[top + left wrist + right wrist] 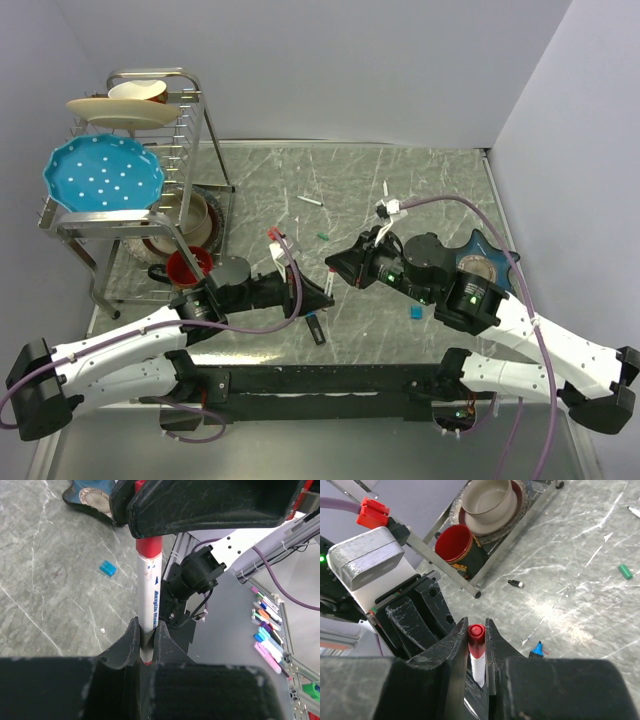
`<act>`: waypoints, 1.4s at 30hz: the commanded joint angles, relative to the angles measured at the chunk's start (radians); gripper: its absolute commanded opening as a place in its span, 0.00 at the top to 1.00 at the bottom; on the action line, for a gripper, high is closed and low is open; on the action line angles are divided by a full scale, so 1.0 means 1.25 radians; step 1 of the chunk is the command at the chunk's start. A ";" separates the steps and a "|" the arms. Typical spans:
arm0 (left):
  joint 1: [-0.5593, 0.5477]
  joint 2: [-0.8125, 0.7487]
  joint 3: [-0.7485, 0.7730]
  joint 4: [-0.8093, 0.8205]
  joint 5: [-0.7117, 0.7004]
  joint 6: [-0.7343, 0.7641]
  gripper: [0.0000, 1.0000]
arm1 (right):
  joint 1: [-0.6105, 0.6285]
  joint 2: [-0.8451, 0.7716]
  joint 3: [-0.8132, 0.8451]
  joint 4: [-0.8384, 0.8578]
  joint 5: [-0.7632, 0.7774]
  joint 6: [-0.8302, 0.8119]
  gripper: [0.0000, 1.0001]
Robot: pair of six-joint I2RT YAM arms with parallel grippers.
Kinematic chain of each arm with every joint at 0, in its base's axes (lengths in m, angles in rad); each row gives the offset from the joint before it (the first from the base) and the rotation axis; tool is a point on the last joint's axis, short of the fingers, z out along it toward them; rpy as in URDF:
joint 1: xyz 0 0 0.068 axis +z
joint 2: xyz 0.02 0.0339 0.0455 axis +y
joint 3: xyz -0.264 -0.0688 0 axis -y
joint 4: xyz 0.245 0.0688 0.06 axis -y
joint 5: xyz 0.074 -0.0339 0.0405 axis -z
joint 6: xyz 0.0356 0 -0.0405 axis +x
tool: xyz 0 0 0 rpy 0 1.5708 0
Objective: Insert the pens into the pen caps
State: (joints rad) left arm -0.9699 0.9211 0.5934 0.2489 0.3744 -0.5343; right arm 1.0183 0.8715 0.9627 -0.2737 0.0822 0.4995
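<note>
A white-barrelled pen (148, 595) stands between my two grippers over the middle of the table. My left gripper (146, 642) is shut on its lower end. A red pen cap (476, 639) sits on the pen's other end, and my right gripper (476, 630) is shut on that cap, a finger against each side. From above, the two grippers (322, 298) (335, 266) meet tip to tip. A green cap (323, 236), a blue block (414, 313), a thicker black pen (316, 328) and two white pens (310, 200) (387, 188) lie loose on the table.
A metal dish rack (205, 130) stands at the back left with a blue plate (103, 175), a red cup (454, 545) and a bowl (487, 500). A small black piece with a white end (515, 583) lies near the rack's foot.
</note>
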 commanded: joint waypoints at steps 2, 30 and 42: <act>0.003 -0.009 0.031 0.106 -0.044 0.028 0.99 | 0.008 -0.042 -0.073 0.036 -0.063 0.026 1.00; 0.071 0.132 0.161 0.094 -0.008 0.090 0.99 | 0.057 -0.093 -0.247 -0.002 -0.179 0.085 1.00; 0.128 0.138 0.187 0.071 0.001 0.060 0.99 | 0.071 -0.060 -0.290 0.015 -0.206 0.079 1.00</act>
State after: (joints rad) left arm -0.8848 1.1103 0.7162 0.0456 0.5797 -0.4141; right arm 1.0233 0.7376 0.6395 -0.0277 0.1104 0.5636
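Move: The left hand grips the white pen near its lower end, and the red cap, in the right fingers, already sits over the pen's upper end, about 5 cm ahead of the left hand and 5 cm above it. From the right hand the pen's middle is some 3 cm back and 3 cm below. On the table, 22 cm or so below the left hand, lie the blue-tipped marker, 5 cm ahead and 3 cm left, and the blue block, 9 cm ahead and 25 cm right. Cap and pen stay in contact, both grips kept, while the right hand works the cap back and down along the pen towards the left fingers, closing roughly 1.5 cm between the hands. Meanwhile both hands sink together some 5 cm; the left fingertips dip a good 10 degrees, then that wrist turns slightly clockwise. ##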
